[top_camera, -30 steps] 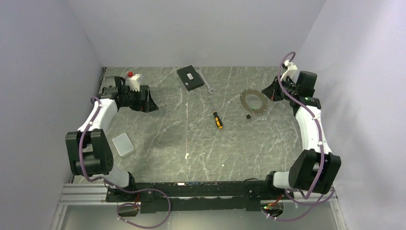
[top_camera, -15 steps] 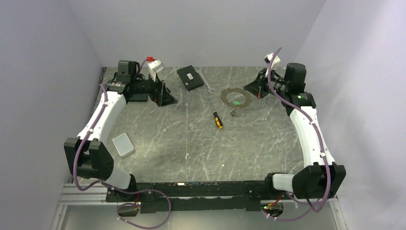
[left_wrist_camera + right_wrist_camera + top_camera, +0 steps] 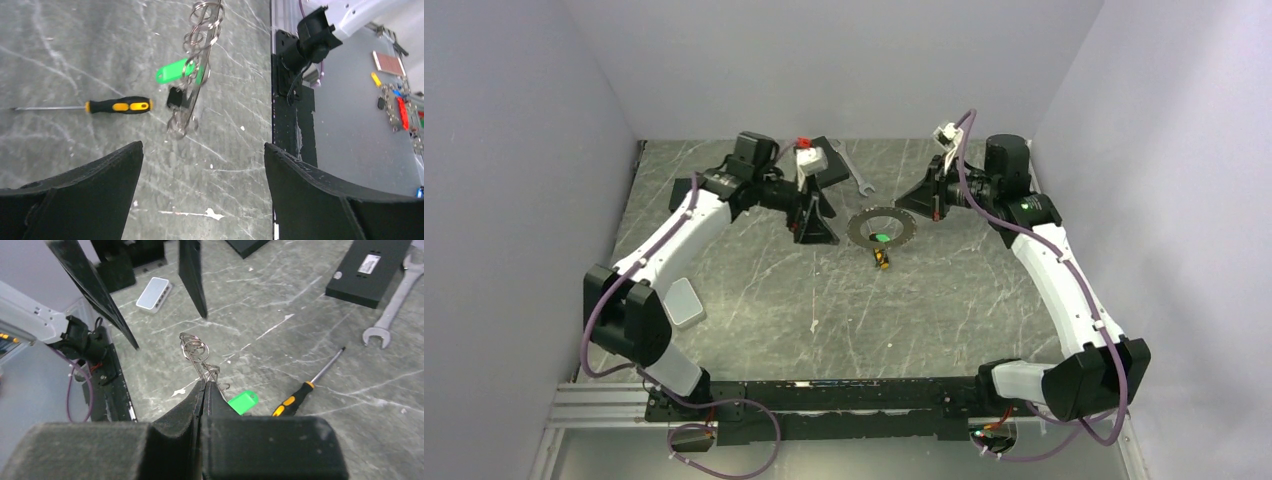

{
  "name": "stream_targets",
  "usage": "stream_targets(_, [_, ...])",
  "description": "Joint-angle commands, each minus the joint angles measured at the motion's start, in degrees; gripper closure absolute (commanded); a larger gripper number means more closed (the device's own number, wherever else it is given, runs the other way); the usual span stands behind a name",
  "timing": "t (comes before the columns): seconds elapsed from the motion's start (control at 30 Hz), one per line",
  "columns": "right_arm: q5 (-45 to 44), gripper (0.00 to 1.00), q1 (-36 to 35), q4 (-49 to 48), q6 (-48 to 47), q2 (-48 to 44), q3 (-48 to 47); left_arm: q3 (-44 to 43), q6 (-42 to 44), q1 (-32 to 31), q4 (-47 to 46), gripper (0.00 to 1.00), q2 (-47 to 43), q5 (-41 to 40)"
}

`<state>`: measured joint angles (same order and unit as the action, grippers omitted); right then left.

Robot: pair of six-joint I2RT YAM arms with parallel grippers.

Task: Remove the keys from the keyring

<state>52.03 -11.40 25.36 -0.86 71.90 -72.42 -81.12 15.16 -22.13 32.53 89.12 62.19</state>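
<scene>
The keyring [image 3: 882, 212] hangs in the air over the middle of the table, its rim fringed with thin wire rings [image 3: 856, 230] and a green tag [image 3: 880, 237] dangling inside. My right gripper [image 3: 904, 207] is shut on the hoop's right edge. In the right wrist view the pads [image 3: 212, 405] pinch the wire loops of the keyring [image 3: 196, 349], with the green tag [image 3: 243, 401] just beside them. My left gripper [image 3: 816, 226] stands open to the left of the hoop. In its wrist view the keyring [image 3: 200, 60] hangs edge-on ahead of the left gripper [image 3: 202, 146], apart from both fingers.
A yellow-and-black screwdriver [image 3: 117, 105] lies on the table under the hoop. A silver wrench [image 3: 856, 172] and a black box [image 3: 372, 270] lie at the back. A small white box [image 3: 681, 300] sits near the left arm. Walls close in the left, right and back.
My right gripper has carried the keyring leftward from the back right to above the middle. The left arm has swung right from the back left, its open gripper now beside the hoop.
</scene>
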Motion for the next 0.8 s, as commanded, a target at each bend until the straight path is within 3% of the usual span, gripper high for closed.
stream_targets(0.0, [3.57, 1.0, -1.65, -2.69, 0.39, -1.09, 0.23, -2.04, 3.12, -4.78, -1.68, 0.06, 2.28, -3.26])
stream_targets(0.17, [5.27, 1.0, -2.93, -2.96, 0.44, -1.06, 0.97, -2.24, 3.02, -7.7, -4.08, 0.1, 4.76, -6.64])
stream_targets(0.27, [5.01, 1.0, -3.47, -3.3, 0.52, -1.27, 1.85, -2.84, 2.74, -8.53, -4.42, 0.18, 5.55, -5.85])
stream_targets(0.37, [4.52, 1.0, -3.63, -4.19, 0.77, -1.19, 2.72, -3.6, 3.06, -9.18, -3.44, 0.41, 5.96, -3.53])
stream_targets(0.47, [2.57, 1.0, -3.53, -6.02, 3.27, -0.76, 3.51, -4.45, 2.62, -9.42, -2.93, 0.75, 6.0, -2.42])
stream_targets(0.53, [0.58, 1.0, -3.35, -6.98, 4.54, -0.19, 3.55, -4.8, 3.08, -9.42, -1.94, 0.92, 5.93, -4.67])
stream_targets(0.57, [-0.25, 0.93, -2.68, -6.85, 4.88, 0.16, 3.26, -4.95, 3.71, -9.42, -1.28, 0.99, 5.77, -6.72])
stream_targets(0.6, [-0.35, 0.86, -1.88, -6.77, 5.45, 0.55, 2.96, -5.08, 4.95, -9.38, -0.56, 1.0, 5.58, -9.22])
stream_targets(0.73, [1.31, 0.42, 3.48, -10.5, 11.12, 1.24, 3.82, -5.89, 9.31, -9.42, 2.59, 1.0, 4.42, -20.8])
stream_targets(0.77, [1.88, 0.36, 5.31, -11.69, 12.68, 1.42, 4.19, -6.22, 9.78, -9.42, 2.51, 1.0, 3.98, -25.51])
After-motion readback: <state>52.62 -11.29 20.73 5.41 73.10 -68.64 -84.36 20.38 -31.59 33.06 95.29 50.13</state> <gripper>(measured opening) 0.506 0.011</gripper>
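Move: The right hand still pinches the upper right rim of the keyring, whose middle lies about 4 cm to its left, 3 cm back and 5 cm below. From the open left hand, the keyring's middle is some 11 cm to the right, level fore and aft, and about 4 cm lower. From that left hand, the screwdriver lies roughly 10 cm right, 3 cm ahead and 24 cm below; the wrench is about 5 cm right, 23 cm ahead and equally low. The left fingers shut on the keyring's near, left rim and pinch it, after the left hand travels about 5 cm right and 4 cm down towards it. The right hand first carries the keyring about 2 cm back and left, sinking nearly 2 cm; then its fingers open to about half and let go as it returns some 2 cm forward and right. ##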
